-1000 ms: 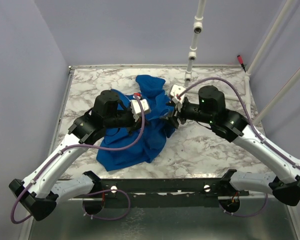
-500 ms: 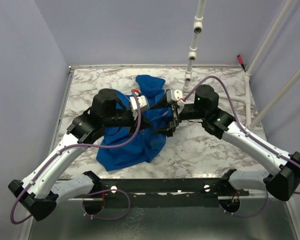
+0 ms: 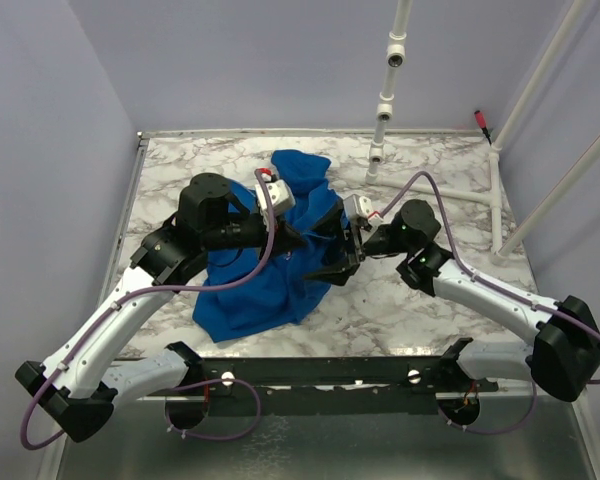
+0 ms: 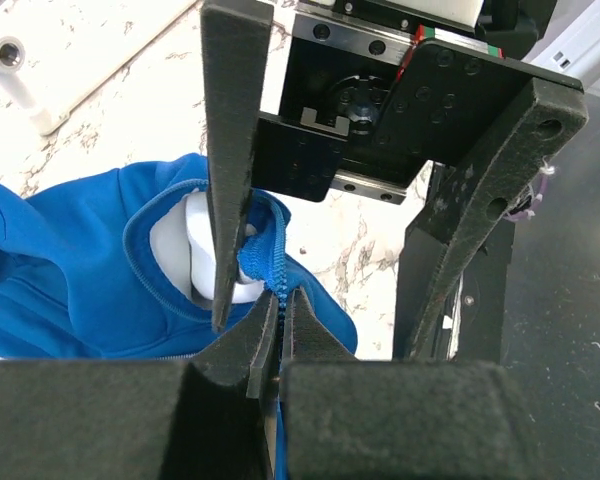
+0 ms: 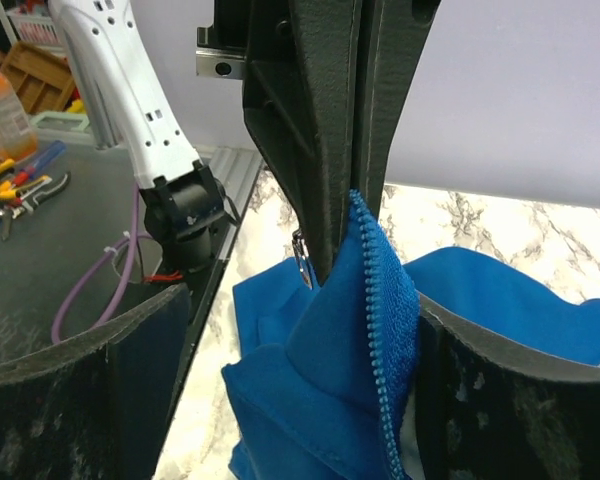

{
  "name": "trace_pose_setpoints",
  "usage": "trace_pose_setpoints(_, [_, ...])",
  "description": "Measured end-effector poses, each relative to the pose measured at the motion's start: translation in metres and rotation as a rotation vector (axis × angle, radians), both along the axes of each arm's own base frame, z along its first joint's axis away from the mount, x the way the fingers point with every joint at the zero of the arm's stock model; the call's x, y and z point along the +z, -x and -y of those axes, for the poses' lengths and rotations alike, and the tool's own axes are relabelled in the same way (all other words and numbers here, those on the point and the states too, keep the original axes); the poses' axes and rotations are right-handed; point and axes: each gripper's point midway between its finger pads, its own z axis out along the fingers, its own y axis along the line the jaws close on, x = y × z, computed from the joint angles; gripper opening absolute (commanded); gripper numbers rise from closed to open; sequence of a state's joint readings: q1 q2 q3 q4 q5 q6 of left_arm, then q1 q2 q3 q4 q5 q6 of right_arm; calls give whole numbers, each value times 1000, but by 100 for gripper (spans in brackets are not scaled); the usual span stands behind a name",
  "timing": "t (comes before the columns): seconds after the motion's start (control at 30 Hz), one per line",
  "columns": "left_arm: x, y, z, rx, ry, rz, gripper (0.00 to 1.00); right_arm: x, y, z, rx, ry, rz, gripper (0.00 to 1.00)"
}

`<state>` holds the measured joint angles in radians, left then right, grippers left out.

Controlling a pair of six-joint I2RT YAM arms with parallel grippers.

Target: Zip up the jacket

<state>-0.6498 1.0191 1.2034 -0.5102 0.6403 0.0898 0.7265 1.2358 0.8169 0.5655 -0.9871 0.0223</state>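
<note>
The blue jacket [image 3: 265,285] lies bunched in the middle of the marble table. My left gripper [image 4: 277,312] is shut on its zipper edge [image 4: 270,262] and holds it lifted; pale lining [image 4: 202,245] shows behind. In the right wrist view the left gripper's closed fingers [image 5: 342,130] pinch the peak of blue fabric, the zipper teeth [image 5: 382,330] run down its right side, and a small metal pull [image 5: 300,262] hangs beside them. My right gripper [image 5: 310,400] stands open, its fingers on either side of that raised fold. From above, both grippers meet near the jacket's right edge [image 3: 330,245].
A white pipe stand [image 3: 385,100] rises at the back of the table, with more white tubes at the right [image 3: 500,170]. The table's front edge and black rail [image 3: 320,370] lie near the arm bases. Purple cables loop over both arms.
The right arm has swung lower and nearer the front, and its jaws have opened around the lifted zipper edge. The left arm has shifted slightly left, still gripping the fabric.
</note>
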Motion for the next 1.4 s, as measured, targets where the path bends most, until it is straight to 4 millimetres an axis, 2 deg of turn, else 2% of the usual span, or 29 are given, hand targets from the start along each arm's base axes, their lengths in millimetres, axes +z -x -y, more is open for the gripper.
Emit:
trace_pose_setpoints(0.1, [1, -1, -1, 10, 6, -16, 0, 0, 3, 1, -1, -38, -13, 65])
trace_pose_setpoints(0.17, [2, -1, 0, 15, 13, -24, 0, 1, 4, 3, -1, -62, -14, 59])
trace_pose_setpoints(0.3, [4, -1, 0, 21, 26, -39, 0, 8, 5, 4, -2, -98, -1, 59])
trace_pose_setpoints(0.4, [9, -3, 1, 31, 49, -50, 0, 15, 2, 3, -19, -127, 2, 62])
trace_pose_setpoints(0.47, [13, -4, 1, 37, 62, -54, 0, 16, -2, 0, -24, -137, 0, 60])
trace_pose_setpoints(0.53, [17, -4, 1, 41, 75, -60, 0, 16, -7, -4, -27, -138, -5, 51])
trace_pose_setpoints(0.67, [19, -3, 1, 44, 88, -89, 0, 17, -14, -8, -46, -145, -3, 3])
trace_pose_setpoints(0.8, [23, -1, 2, 30, 104, -89, 0, 24, -15, 1, -84, -151, 6, 1])
trace_pose_setpoints(1.0, [32, 11, 9, -43, 134, -76, 0, 37, 3, 22, -112, -108, 40, 1])
trace_pose_setpoints(1.03, [32, 12, 10, -48, 135, -76, 2, 37, 3, 23, -113, -86, 33, 1])
trace_pose_setpoints(1.17, [34, 8, 8, -36, 139, -64, 29, 40, -2, 20, -105, 43, -20, 1])
trace_pose_setpoints(1.27, [37, 4, 5, -20, 145, -40, 46, 45, -8, 17, -97, 146, -79, 1])
trace_pose_setpoints(1.33, [39, 4, 3, -16, 148, -33, 52, 43, -13, 15, -96, 219, -129, 1])
trace_pose_setpoints(1.4, [40, 4, 3, -18, 151, -29, 54, 33, -14, 16, -97, 289, -185, 1])
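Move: The right hand, open, already straddles the raised zipper edge. The place its fingers will shut on lies about 1 cm ahead, level sideways and in height, with the zipper slider roughly 2 cm to its left, level fore and aft. The jacket's hood lies on the table some 25 cm ahead, 3 cm left and 22 cm below. For the left hand, the same edge is already right at its shut fingertips. The right fingers close on the zipper edge beside the left hand's pinch while both hands rise. Gripping it, the right hand draws about 2 cm back and 2 cm to the right, then works forward again and tips its fingertips down some 25 degrees, ending about 3 cm higher. The left hand, up roughly 4 cm and tipped slightly down, then lets go by opening about halfway, staying around the edge. ##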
